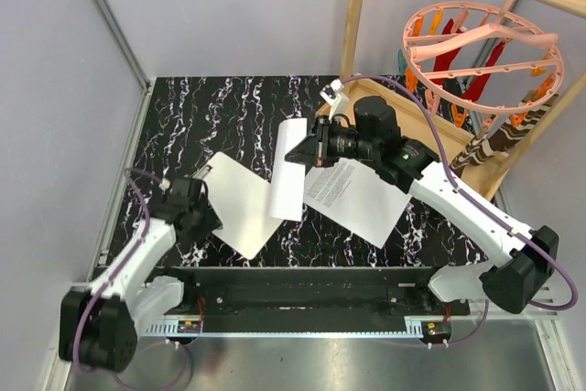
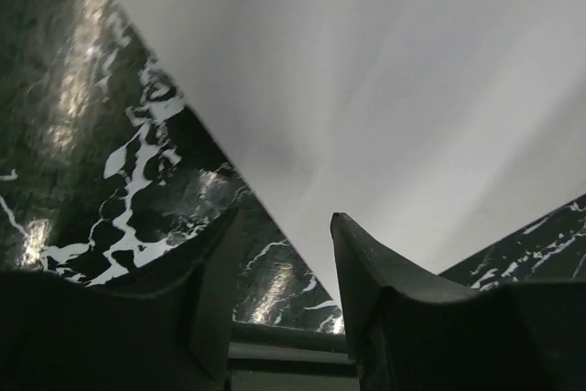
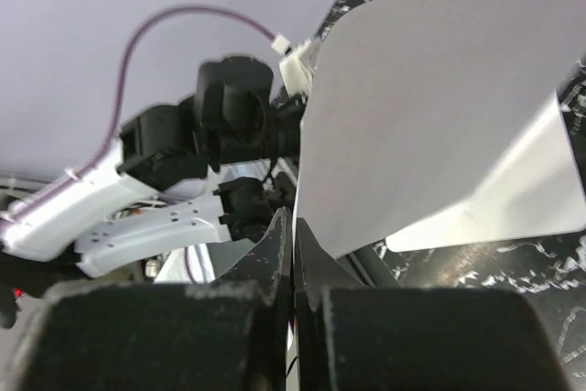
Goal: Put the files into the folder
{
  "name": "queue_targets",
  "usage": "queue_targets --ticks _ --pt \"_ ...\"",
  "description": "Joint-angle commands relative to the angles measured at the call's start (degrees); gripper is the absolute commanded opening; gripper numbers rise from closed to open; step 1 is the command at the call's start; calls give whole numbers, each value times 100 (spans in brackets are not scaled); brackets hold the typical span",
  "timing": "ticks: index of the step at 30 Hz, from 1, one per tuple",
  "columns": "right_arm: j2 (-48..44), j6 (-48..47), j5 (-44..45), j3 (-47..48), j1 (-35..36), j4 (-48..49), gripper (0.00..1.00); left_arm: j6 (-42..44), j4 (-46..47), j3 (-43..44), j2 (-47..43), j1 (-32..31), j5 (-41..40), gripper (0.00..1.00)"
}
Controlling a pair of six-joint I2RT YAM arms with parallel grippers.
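Observation:
A blank white board, the folder (image 1: 240, 208), lies flat on the black marble table at the left. My left gripper (image 1: 209, 203) is near its front corner. In the left wrist view the folder (image 2: 385, 89) has its edge running down between the fingers of the left gripper (image 2: 286, 226), which stand apart. My right gripper (image 1: 295, 155) is shut on the edge of a floppy white file (image 1: 288, 180), lifted and curling over the folder's right corner. The right wrist view shows this file (image 3: 430, 107) pinched in the right gripper (image 3: 293, 222). A printed file (image 1: 352, 194) lies flat under the right arm.
A shallow wooden tray (image 1: 438, 124) sits at the back right behind the right arm. Above it a round orange peg hanger (image 1: 481, 52) hangs from a wooden frame (image 1: 355, 6). Grey walls close the table's left and back. The left arm (image 3: 137, 208) shows in the right wrist view.

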Motion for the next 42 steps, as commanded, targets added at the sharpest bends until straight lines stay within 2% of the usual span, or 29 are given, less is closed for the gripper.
queue_targets --ticks 1,2,4,8,13,16,23,28,34,37,39,41,42 --pt "-174 238 -652 43 -237 630 0 -1576 18 -575 -1406 -356 -751 46" --pt "-209 290 -705 -62 -352 656 0 -1726 -252 -558 -1695 -550 -1101 46" --pt "-306 449 -985 -387 -589 709 0 -2254 -658 -497 -1768 -797 -1306 47" --pt "-464 572 -1382 -897 -1353 770 0 -2369 -774 -601 -1121 -850 -939 48" --pt "-587 546 -1541 -1003 -1601 762 0 -2606 -651 -742 -767 -1192 -929 47" --pt "-666 546 -1506 -1047 -1601 770 0 -2466 260 -909 -819 -1202 -622 48" --pt "-701 467 -1339 -1109 -1610 639 0 -2623 1519 -1112 -64 -1386 230 48" --pt "-561 230 -1111 -864 -1628 349 0 -2756 2458 -902 418 -1905 310 49" --pt "-123 97 -1118 -407 -1619 243 0 -2186 2373 -243 956 -1923 459 51" --pt "211 62 -1294 -91 -1558 217 0 -1773 2110 -84 695 -1932 591 58" --pt "370 -8 -1260 103 -1409 182 0 -1614 1786 -101 299 -1923 504 68" --pt "651 -113 -1103 489 -1189 112 0 -1307 1373 4 -491 -1871 127 73" --pt "756 -131 -1032 639 -910 68 0 -1193 866 74 -755 -1809 -83 76"
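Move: Over the near-left part of the folder, the half-open left hand has the folder's middle some 5 cm ahead, 7 cm to its right and 3 cm below; the folder's near corner lies about 10 cm back and 11 cm right. From the right hand, which holds a sheet up, the folder is level and about 20 cm left, 31 cm down. The remaining papers lie about 16 cm right of that hand and 4 cm ahead, also 31 cm below. Drawing back about 5 cm and sinking to the folder's near-left edge, the left hand then sweeps low to the right some 10 cm and forward 6, its left side tilting down, to swivel the folder; finally it rises slightly and opens wider. The right hand keeps its pinch on the raised sheet, carrying it right and forward and slightly down, away from the folder. ##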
